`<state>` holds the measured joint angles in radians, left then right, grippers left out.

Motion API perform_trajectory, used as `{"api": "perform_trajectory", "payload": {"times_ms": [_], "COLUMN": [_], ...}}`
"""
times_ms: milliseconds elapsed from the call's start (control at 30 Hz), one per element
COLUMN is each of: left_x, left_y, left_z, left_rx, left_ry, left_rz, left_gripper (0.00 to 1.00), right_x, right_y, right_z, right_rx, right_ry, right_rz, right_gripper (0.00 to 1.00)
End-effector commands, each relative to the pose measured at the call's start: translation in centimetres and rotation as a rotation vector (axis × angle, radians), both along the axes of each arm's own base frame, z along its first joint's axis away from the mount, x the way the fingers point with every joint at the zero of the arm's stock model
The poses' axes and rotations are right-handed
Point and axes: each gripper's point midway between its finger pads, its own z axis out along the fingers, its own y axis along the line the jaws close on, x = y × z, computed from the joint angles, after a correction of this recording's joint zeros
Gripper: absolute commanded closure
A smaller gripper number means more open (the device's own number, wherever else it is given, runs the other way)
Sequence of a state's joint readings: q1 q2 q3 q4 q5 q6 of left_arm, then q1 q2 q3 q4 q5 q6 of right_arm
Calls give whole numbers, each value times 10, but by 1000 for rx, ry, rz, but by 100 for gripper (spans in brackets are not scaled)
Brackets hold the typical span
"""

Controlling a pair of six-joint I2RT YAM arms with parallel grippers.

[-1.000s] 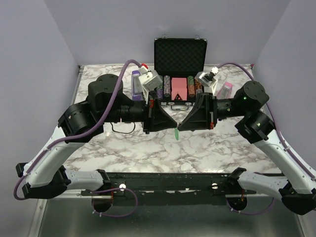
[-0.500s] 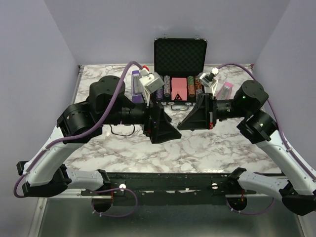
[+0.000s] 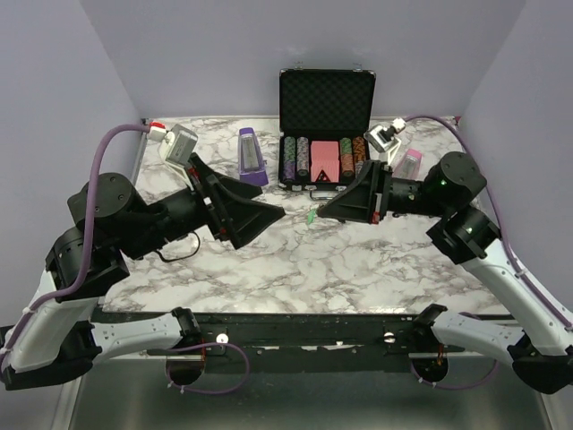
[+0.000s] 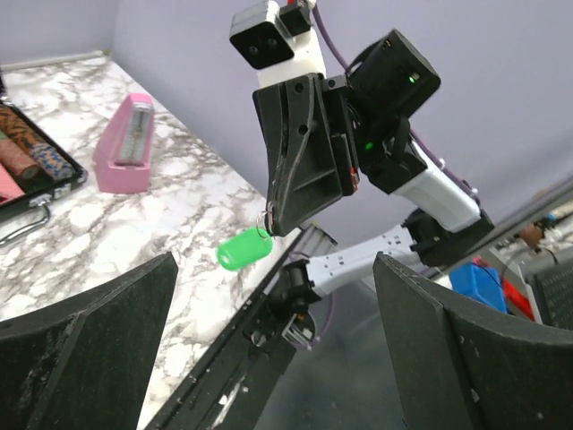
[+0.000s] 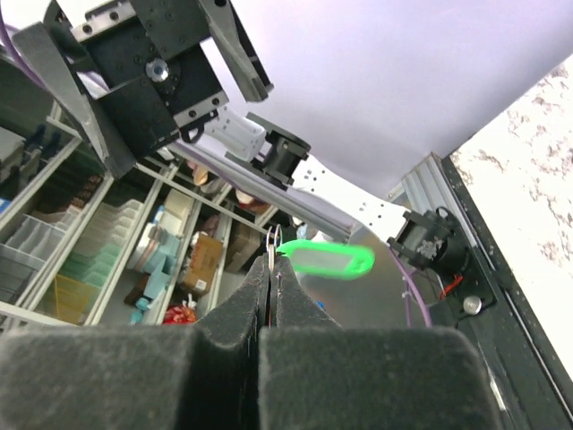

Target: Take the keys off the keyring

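Observation:
The keyring is a bright green oval tag point(image 3: 310, 217) on a thin metal ring point(image 5: 271, 240). My right gripper point(image 3: 317, 211) is shut on that ring above the middle of the table. The tag point(image 5: 327, 260) sticks out sideways from the closed fingertips, and from the left wrist view it point(image 4: 243, 248) hangs below the right gripper point(image 4: 271, 219). My left gripper point(image 3: 269, 219) hovers to the left of the keyring, apart from it, with its jaws wide open and nothing between them point(image 4: 277, 349). The keys do not show in any view.
An open black case point(image 3: 325, 97) with poker chips stands at the back centre. A purple metronome-shaped object point(image 3: 251, 158) is to its left. A pink object point(image 3: 408, 165) stands at the back right, behind the right arm. The table's near edge carries a black rail point(image 3: 295, 327).
The left gripper has opened and drawn back to the left, away from the right gripper. The right gripper still pinches the ring, and the green tag sits slightly higher and further back.

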<state>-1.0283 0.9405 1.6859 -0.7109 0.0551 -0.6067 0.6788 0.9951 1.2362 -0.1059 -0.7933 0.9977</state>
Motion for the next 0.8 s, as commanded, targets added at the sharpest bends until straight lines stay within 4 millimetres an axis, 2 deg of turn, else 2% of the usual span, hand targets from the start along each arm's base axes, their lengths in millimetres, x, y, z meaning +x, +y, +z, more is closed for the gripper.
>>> {"api": "perform_trajectory", "payload": {"times_ms": [0,200,267,367,467,600,767], "left_x": [30,60,67,90,105,125,131], "left_y": [5,26,26,31,30,29,29], "left_z": [-6,-18,-18,-13,-6,-11,-11], "left_rx": [14,145,125,87,42,-15,-68], "left_ry": [-16,-46,-5,40,50,81,122], "left_rz": [150,272,246,253,218,209,201], "left_gripper": [1,1,1,1,1,1,3], "right_x": [22,41,43,63,85,114,137], "right_y": [15,35,40,42,34,23,12], "right_z": [11,20,27,31,35,27,12], "right_rx": [104,152,164,170,209,203,221], "right_ry": [52,26,2,19,52,73,131], "right_rz": [-17,36,70,60,36,-23,-119], "right_gripper": [99,99,99,99,99,99,99]}}
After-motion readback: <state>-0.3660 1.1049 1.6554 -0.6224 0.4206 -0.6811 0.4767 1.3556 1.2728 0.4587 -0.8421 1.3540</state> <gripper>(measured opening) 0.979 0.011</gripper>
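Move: The right fingers already pinch the keyring, its green tag hanging about 3 cm below and 1 cm left of them. From the open left hand the keyring is 7 cm right, 1 cm ahead and 7 cm down. The chip case lies 32 cm ahead of the right hand, 7 cm right, some 45 cm below; on that same table, the purple box stands 36 cm ahead of the left hand and 7 cm left. Both hands swing forward some 14 cm towards the chip case, right still pinching the keyring, left open and empty. ##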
